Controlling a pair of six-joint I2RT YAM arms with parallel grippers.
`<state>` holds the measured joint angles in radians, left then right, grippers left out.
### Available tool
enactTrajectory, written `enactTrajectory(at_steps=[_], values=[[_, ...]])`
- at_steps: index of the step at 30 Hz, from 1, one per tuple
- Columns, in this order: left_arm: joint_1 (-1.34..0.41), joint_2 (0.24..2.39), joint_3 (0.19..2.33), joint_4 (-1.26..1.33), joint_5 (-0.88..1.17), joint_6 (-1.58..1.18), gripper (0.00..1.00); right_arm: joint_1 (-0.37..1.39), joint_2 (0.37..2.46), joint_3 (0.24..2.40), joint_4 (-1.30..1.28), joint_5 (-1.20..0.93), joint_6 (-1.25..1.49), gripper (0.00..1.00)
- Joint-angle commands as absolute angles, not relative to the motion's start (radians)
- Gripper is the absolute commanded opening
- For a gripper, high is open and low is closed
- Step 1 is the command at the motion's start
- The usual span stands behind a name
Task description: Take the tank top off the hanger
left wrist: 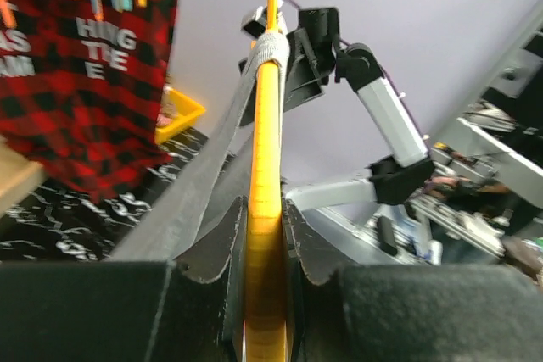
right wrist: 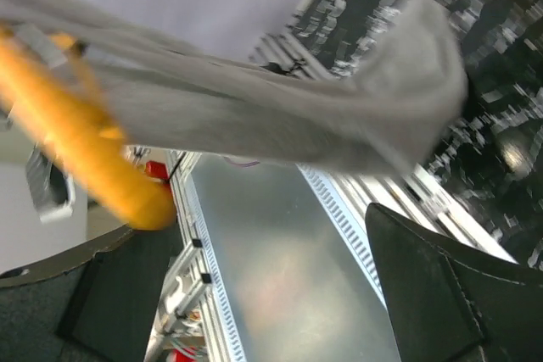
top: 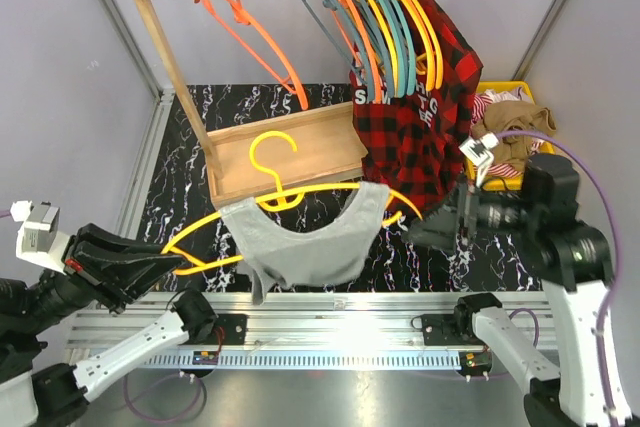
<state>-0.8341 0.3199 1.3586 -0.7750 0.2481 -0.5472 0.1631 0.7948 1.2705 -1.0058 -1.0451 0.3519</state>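
Note:
A grey tank top (top: 305, 242) hangs on a yellow hanger (top: 275, 162) held above the table's near edge. My left gripper (top: 170, 259) is shut on the hanger's left end. In the left wrist view the yellow bar (left wrist: 265, 167) runs between the closed jaws of the left gripper (left wrist: 265, 243), with a grey strap (left wrist: 204, 175) draped beside it. My right gripper (top: 432, 232) stands open just off the hanger's right end. From the right wrist, the tank top (right wrist: 280, 116) stretches above the open right gripper (right wrist: 263, 294), and the hanger's tip (right wrist: 76, 154) is at the left; nothing lies between the fingers.
A wooden rack (top: 280, 152) stands at the back with several coloured hangers and a red plaid shirt (top: 420, 117). A yellow bin (top: 533, 90) with clothes sits at the back right. An aluminium rail (top: 340, 307) runs along the near edge.

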Motion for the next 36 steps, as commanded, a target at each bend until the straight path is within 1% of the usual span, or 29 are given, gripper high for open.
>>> enactTrajectory(at_steps=[1,2,4,5,7,8,10,12,13,15,16,18,19,22,25,30,36], values=[[-0.941,0.301,1.341,-0.644,0.154,-0.617,0.00,0.186,0.739,1.361,-0.948,-1.235,0.365,1.00],[-0.951,0.308,1.339,-0.650,0.132,-0.612,0.00,0.189,0.738,1.362,-0.937,-1.255,0.376,1.00],[-0.953,0.342,1.333,-0.650,0.117,-0.592,0.00,0.192,0.735,1.365,-0.971,-1.209,0.350,1.00],[-0.953,0.366,1.328,-0.644,0.076,-0.586,0.00,0.192,0.736,1.359,-1.020,-1.118,0.330,1.00],[-0.953,0.380,1.316,-0.631,0.020,-0.566,0.00,0.192,0.738,1.333,-1.043,-1.010,0.302,1.00],[-0.953,0.390,1.315,-0.626,-0.053,-0.563,0.00,0.192,0.732,1.307,-1.045,-1.000,0.301,1.00],[-0.953,0.400,1.305,-0.597,-0.092,-0.551,0.00,0.192,0.718,1.273,-1.014,-1.008,0.314,1.00],[-0.953,0.428,1.298,-0.578,-0.088,-0.551,0.00,0.192,0.672,1.202,-0.886,-1.020,0.394,1.00],[-0.953,0.442,1.298,-0.575,-0.077,-0.554,0.00,0.192,0.635,1.178,-0.789,-0.996,0.422,1.00],[-0.953,0.471,1.283,-0.545,-0.045,-0.566,0.00,0.192,0.611,1.099,-0.692,-0.970,0.501,1.00],[-0.953,0.475,1.270,-0.531,-0.041,-0.577,0.00,0.192,0.592,1.074,-0.595,-0.922,0.526,1.00],[-0.953,0.476,1.249,-0.496,-0.037,-0.589,0.00,0.192,0.577,1.000,-0.497,-0.882,0.595,1.00],[-0.953,0.476,1.235,-0.471,-0.043,-0.601,0.00,0.192,0.562,0.982,-0.426,-0.826,0.607,1.00],[-0.953,0.477,1.213,-0.442,-0.052,-0.624,0.00,0.192,0.519,0.905,-0.321,-0.705,0.618,1.00],[-0.953,0.489,1.203,-0.423,-0.041,-0.641,0.00,0.192,0.514,0.845,-0.229,-0.644,0.615,1.00],[-0.953,0.511,1.196,-0.380,-0.015,-0.660,0.00,0.192,0.567,0.767,-0.114,-0.640,0.623,1.00],[-0.953,0.526,1.180,-0.367,-0.014,-0.675,0.00,0.204,0.635,0.759,0.050,-0.702,0.683,0.99]])
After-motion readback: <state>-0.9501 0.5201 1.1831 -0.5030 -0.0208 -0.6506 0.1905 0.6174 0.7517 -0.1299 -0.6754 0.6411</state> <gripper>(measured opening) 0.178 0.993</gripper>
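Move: The right hand is empty and open. The tank top's right shoulder strap, on the hanger, lies about 6 cm to its left, 1 cm ahead and 3 cm above. The hanger's free end is roughly 4 cm above this hand, 1 cm back and 1 cm left. The checked shirt hangs about 16 cm ahead, 1 cm left and 4 cm lower. From the left hand, holding the hanger's other end, that strap is some 21 cm right, 10 cm ahead and 2 cm up. Still pinching the hanger's left end, the left hand carries it about 9 cm forward and 7 cm right, tipping slightly downward. The right hand first backs off and rises some 5 cm, then sinks and reaches forward, ending 10 cm ahead of its start and 3 cm lower, at the tank top's right edge under the strap. It turns about 20 degrees clockwise, fingers still wide open; touch can't be made out. ##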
